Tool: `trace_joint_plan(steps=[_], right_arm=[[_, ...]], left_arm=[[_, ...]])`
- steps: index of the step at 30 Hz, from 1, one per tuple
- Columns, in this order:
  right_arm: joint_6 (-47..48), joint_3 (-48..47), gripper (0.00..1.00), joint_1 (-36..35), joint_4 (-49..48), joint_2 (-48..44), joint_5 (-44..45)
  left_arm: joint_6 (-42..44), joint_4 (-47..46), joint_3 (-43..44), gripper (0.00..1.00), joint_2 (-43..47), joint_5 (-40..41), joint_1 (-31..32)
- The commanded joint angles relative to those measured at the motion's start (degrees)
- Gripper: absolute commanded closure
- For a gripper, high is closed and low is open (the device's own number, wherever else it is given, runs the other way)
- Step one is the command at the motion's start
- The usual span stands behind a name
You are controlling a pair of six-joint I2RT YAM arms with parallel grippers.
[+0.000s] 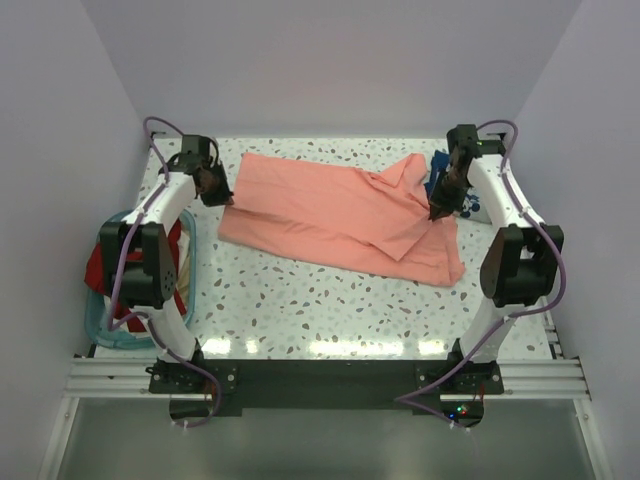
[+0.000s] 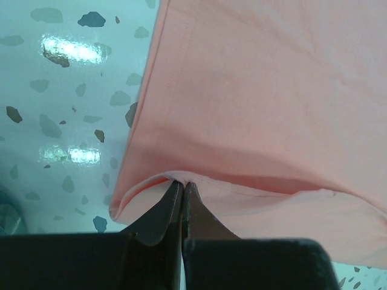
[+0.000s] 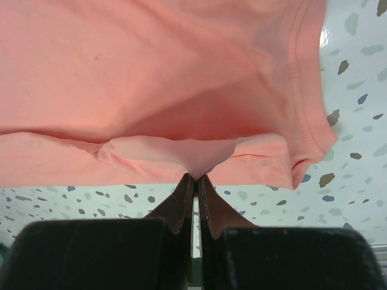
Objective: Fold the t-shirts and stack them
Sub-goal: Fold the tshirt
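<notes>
A salmon-pink t-shirt (image 1: pixel 320 215) lies spread across the far half of the speckled table, its right part folded over in a raised crease. My left gripper (image 1: pixel 222 197) is at the shirt's left edge. In the left wrist view it (image 2: pixel 182 184) is shut on the pink hem (image 2: pixel 254 90), which lifts slightly at the pinch. My right gripper (image 1: pixel 438 213) is at the shirt's right end. In the right wrist view it (image 3: pixel 198 177) is shut on a tuck of pink cloth (image 3: pixel 151 60) held above the tabletop. A navy blue t-shirt (image 1: pixel 437 178) shows partly behind the right arm.
A teal plastic basket (image 1: pixel 105 335) sits on the table's left side beside the left arm, with a dark red shirt (image 1: pixel 97 270) and some cream cloth (image 1: pixel 183 275) in it. White walls close in the table at the back and both sides.
</notes>
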State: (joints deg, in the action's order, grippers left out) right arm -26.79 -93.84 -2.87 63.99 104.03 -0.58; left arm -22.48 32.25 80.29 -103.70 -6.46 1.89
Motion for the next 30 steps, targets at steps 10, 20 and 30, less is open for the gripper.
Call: trace_joint_plan(steps=[10,20,30], right_arm=[[5.25,-6.88,1.0,2.79,1.49,5.57,-3.46],[7.27,-13.9,0.46,4.37,1.58,11.99,-4.78],[6.22,2.32,0.32,4.37,-2.37,1.1,-7.68]], left_arm=[[-3.1,-4.48,2.94,1.0,-2.64,2.06,-1.1],[-3.27,-6.05,7.95,0.34,-5.99,1.63,-1.01],[-5.73,-10.97,-2.58,0.31,-2.65,-4.78,2.59]])
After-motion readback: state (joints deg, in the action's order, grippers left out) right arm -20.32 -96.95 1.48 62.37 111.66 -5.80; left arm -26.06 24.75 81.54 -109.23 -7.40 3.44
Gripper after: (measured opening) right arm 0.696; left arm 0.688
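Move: My left hand still holds one corner of the peach t-shirt's lifted near edge; its laying spot is about 4 cm ahead, 1 cm left and 4 cm below. My right hand's spot for the other end is some 5 cm ahead, 3 cm right and 7 cm below. From the right hand, the folded blue t-shirt lies about 8 cm ahead, 10 cm right; the bunched sleeve 12 cm ahead, 7 cm left. I lay the lifted edge down over the peach shirt: both hands carry it about 4 cm forward, the left sinking some 2 cm and the right, after a short slide to its right, about 3 cm. Both grippers then open wide and let go; my right hand draws back about 2 cm, while my left slips right and slightly back. ##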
